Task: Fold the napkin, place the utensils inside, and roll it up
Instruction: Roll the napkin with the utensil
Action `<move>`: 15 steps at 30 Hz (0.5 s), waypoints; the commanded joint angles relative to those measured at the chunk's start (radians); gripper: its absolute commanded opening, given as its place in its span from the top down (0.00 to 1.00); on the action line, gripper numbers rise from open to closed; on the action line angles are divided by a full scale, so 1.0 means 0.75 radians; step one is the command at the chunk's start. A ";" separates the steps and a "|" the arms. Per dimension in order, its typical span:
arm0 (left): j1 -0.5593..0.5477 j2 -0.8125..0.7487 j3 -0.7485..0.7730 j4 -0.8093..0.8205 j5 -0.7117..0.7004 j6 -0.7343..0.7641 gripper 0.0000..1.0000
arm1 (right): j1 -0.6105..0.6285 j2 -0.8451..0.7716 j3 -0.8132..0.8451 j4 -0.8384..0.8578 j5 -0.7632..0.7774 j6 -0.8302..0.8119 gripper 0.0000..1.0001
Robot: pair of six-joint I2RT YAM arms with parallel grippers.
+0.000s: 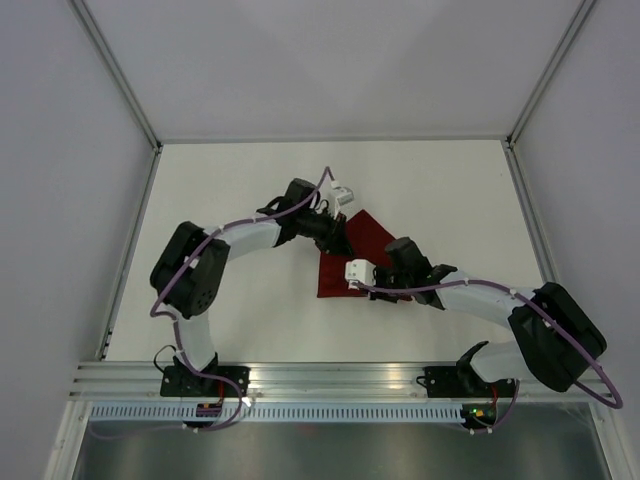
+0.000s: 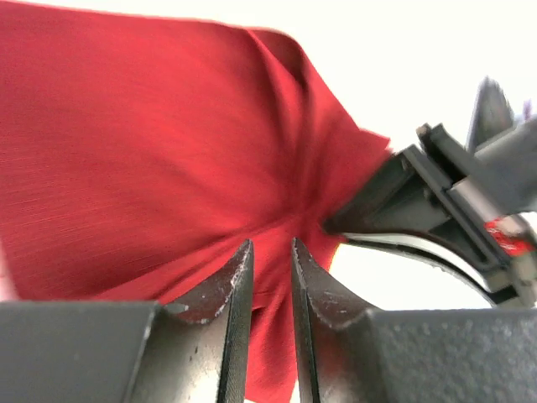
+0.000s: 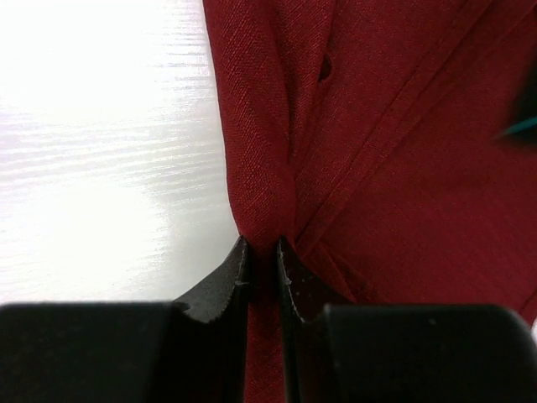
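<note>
The dark red napkin (image 1: pixel 336 276) lies crumpled on the white table between both arms. My left gripper (image 1: pixel 340 238) is over its left part. In the left wrist view its jaws (image 2: pixel 270 243) stand a little apart, and the cloth (image 2: pixel 126 143) shows through the gap without being squeezed. My right gripper (image 1: pixel 382 285) is at the napkin's near right side. The right wrist view has it (image 3: pixel 262 242) shut on a bunched fold of the cloth (image 3: pixel 403 168). The same right gripper (image 2: pixel 336 228) shows in the left wrist view, biting the cloth's edge. The utensils are out of view.
The white table (image 1: pixel 220 190) is bounded by white walls on the left, right and far sides. A metal rail (image 1: pixel 330 380) with both arm bases runs along the near edge.
</note>
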 commanded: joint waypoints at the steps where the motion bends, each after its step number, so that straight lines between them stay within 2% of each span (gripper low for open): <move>1: 0.077 -0.211 -0.131 0.403 -0.259 -0.297 0.72 | -0.080 0.069 0.068 -0.222 -0.169 -0.015 0.99; 2: 0.105 -0.292 -0.217 0.454 -0.365 -0.379 0.72 | -0.100 0.104 0.086 -0.244 -0.195 -0.033 0.99; 3: 0.118 -0.346 -0.270 0.594 -0.414 -0.410 0.71 | -0.145 0.125 0.105 -0.269 -0.254 -0.039 0.99; 6: 0.116 -0.538 -0.479 0.834 -0.604 -0.433 0.69 | -0.239 0.223 0.209 -0.404 -0.379 -0.084 0.99; 11: 0.089 -0.757 -0.735 1.012 -0.952 -0.351 0.69 | -0.368 0.449 0.411 -0.657 -0.519 -0.209 1.00; 13: 0.073 -0.835 -0.768 1.021 -1.012 -0.290 0.70 | -0.407 0.517 0.489 -0.749 -0.568 -0.242 1.00; 15: -0.021 -0.872 -0.790 1.009 -1.126 -0.172 0.70 | -0.466 0.626 0.550 -0.823 -0.621 -0.305 1.00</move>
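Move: The right fingers already hold the napkin's rolled near edge; the middle of that roll lies about 4 cm to their left and its left end some 15 cm left, both level with them. The napkin's flat part is centred about 11 cm ahead and 4 cm left of the right hand, and its far corner some 21 cm ahead and 5 cm left. From the empty left hand, the roll's middle lies about 8 cm back, 4 cm right and 6 cm below. Keep the right fingers pinched on the roll and turn that wrist over forward by nearly 30 degrees, easing it some 2.5 cm forward and a little right, towards the napkin's far corner. Meanwhile swing the already free left gripper up and left, away from the napkin, about 11 cm up, going forward only at first, turning it counter-clockwise with its opening unchanged. ##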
